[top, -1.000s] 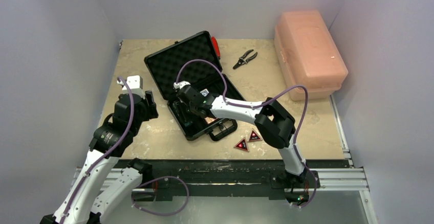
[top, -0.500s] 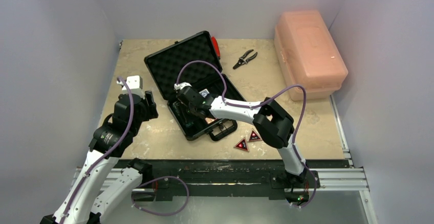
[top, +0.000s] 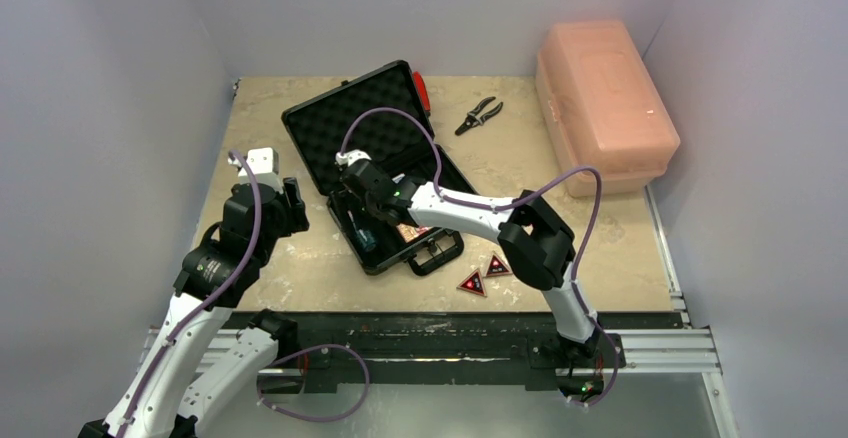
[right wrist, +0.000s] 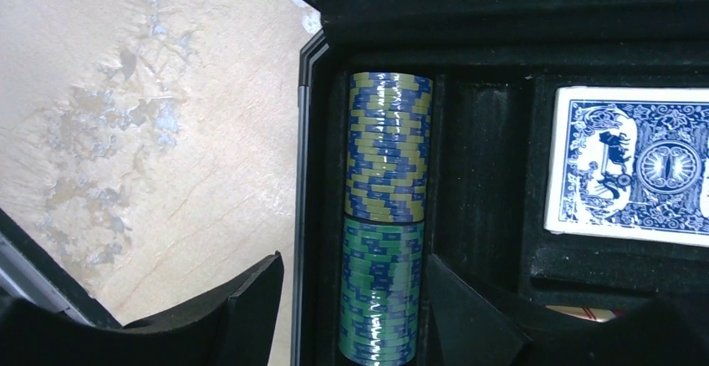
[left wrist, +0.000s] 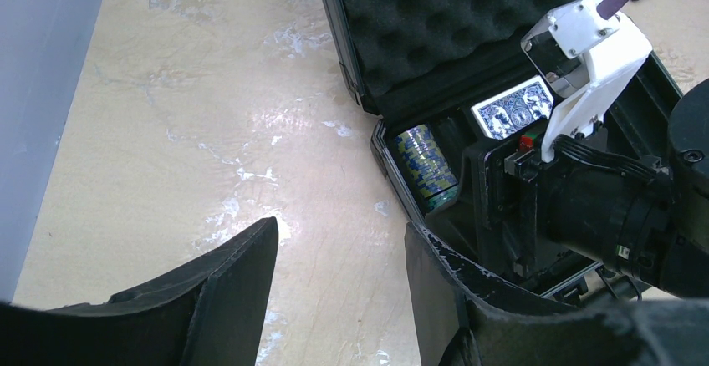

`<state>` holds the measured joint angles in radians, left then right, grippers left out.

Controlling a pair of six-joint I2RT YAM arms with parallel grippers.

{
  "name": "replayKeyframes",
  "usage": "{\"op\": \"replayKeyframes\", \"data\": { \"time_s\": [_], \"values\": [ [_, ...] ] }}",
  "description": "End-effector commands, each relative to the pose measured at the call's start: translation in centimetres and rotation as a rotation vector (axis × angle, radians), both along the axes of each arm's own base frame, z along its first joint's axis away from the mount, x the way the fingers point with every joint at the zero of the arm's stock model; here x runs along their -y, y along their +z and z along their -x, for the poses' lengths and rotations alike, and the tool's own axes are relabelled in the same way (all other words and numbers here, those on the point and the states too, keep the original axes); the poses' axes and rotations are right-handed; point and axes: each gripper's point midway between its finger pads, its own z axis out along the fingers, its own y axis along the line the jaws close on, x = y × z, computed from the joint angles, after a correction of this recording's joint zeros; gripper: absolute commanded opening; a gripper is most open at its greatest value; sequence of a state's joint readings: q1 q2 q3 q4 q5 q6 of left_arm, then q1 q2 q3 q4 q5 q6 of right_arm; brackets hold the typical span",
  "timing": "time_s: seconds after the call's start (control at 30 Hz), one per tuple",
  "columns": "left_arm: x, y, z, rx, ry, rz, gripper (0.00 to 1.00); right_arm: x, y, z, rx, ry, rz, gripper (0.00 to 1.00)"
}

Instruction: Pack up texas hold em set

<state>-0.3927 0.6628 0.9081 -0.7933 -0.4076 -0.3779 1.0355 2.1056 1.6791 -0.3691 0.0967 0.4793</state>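
The black briefcase [top: 350, 118] lies open mid-table, its foam lid [left wrist: 451, 23] tilted back. In its left slot a blue-yellow chip roll [right wrist: 387, 144] and a teal-green chip roll [right wrist: 380, 291] lie end to end. A blue card deck [right wrist: 635, 161] sits to their right, with a sliver of the orange-red deck [right wrist: 577, 312] below it. My right gripper [right wrist: 353, 261] hovers open astride the green roll, one finger outside the case rim [right wrist: 308, 174]. My left gripper [left wrist: 341, 249] is open over bare table left of the case. Two red-black triangles [top: 471, 282] [top: 497, 265] lie near the front edge.
A large pink plastic box [top: 603, 103] stands at the back right. Pliers [top: 480, 114] and a red-handled tool [top: 421, 90] lie behind the case. Grey walls close in the table on three sides.
My right gripper's jaws have spread apart and the hand has drawn back slightly, leaving the green chip roll lying in the slot. The left arm has not moved.
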Motion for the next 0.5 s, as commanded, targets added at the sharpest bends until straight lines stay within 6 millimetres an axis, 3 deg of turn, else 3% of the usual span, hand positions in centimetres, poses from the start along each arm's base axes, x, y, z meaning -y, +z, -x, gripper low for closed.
{"op": "replayKeyframes", "data": {
  "time_s": [0.0, 0.2, 0.47],
  "values": [
    [0.0, 1.9, -0.4, 0.059, 0.000, 0.013, 0.57, -0.3, 4.3, -0.9, 0.075, -0.021, -0.052, 0.68],
    [-0.1, 1.9, -0.4, 0.059, 0.000, 0.013, 0.57, 1.6, 5.1, -0.3, 0.106, -0.012, -0.023, 0.61],
    [-0.1, 2.0, -0.3, 0.063, 0.000, 0.017, 0.57, 3.8, 3.1, 1.6, 0.063, 0.005, -0.003, 0.39]
  ]
}}
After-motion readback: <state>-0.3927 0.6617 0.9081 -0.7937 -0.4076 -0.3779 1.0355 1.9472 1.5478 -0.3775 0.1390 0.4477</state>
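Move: Of the two red triangles, the one nearer the case lies about 26 cm to the right hand's right, 12 cm back and 5 cm below; the other is 5 cm right of it and 4 farther out. The released green chips sit 3 cm below this hand, 1 back and 1 right; the blue-yellow chips are 5 cm beyond them. From the left hand, the nearer triangle is some 38 cm right, 7 back, 19 below. The empty right hand backs off right and up about 4 cm from the green chips, its fingers partly closing. ##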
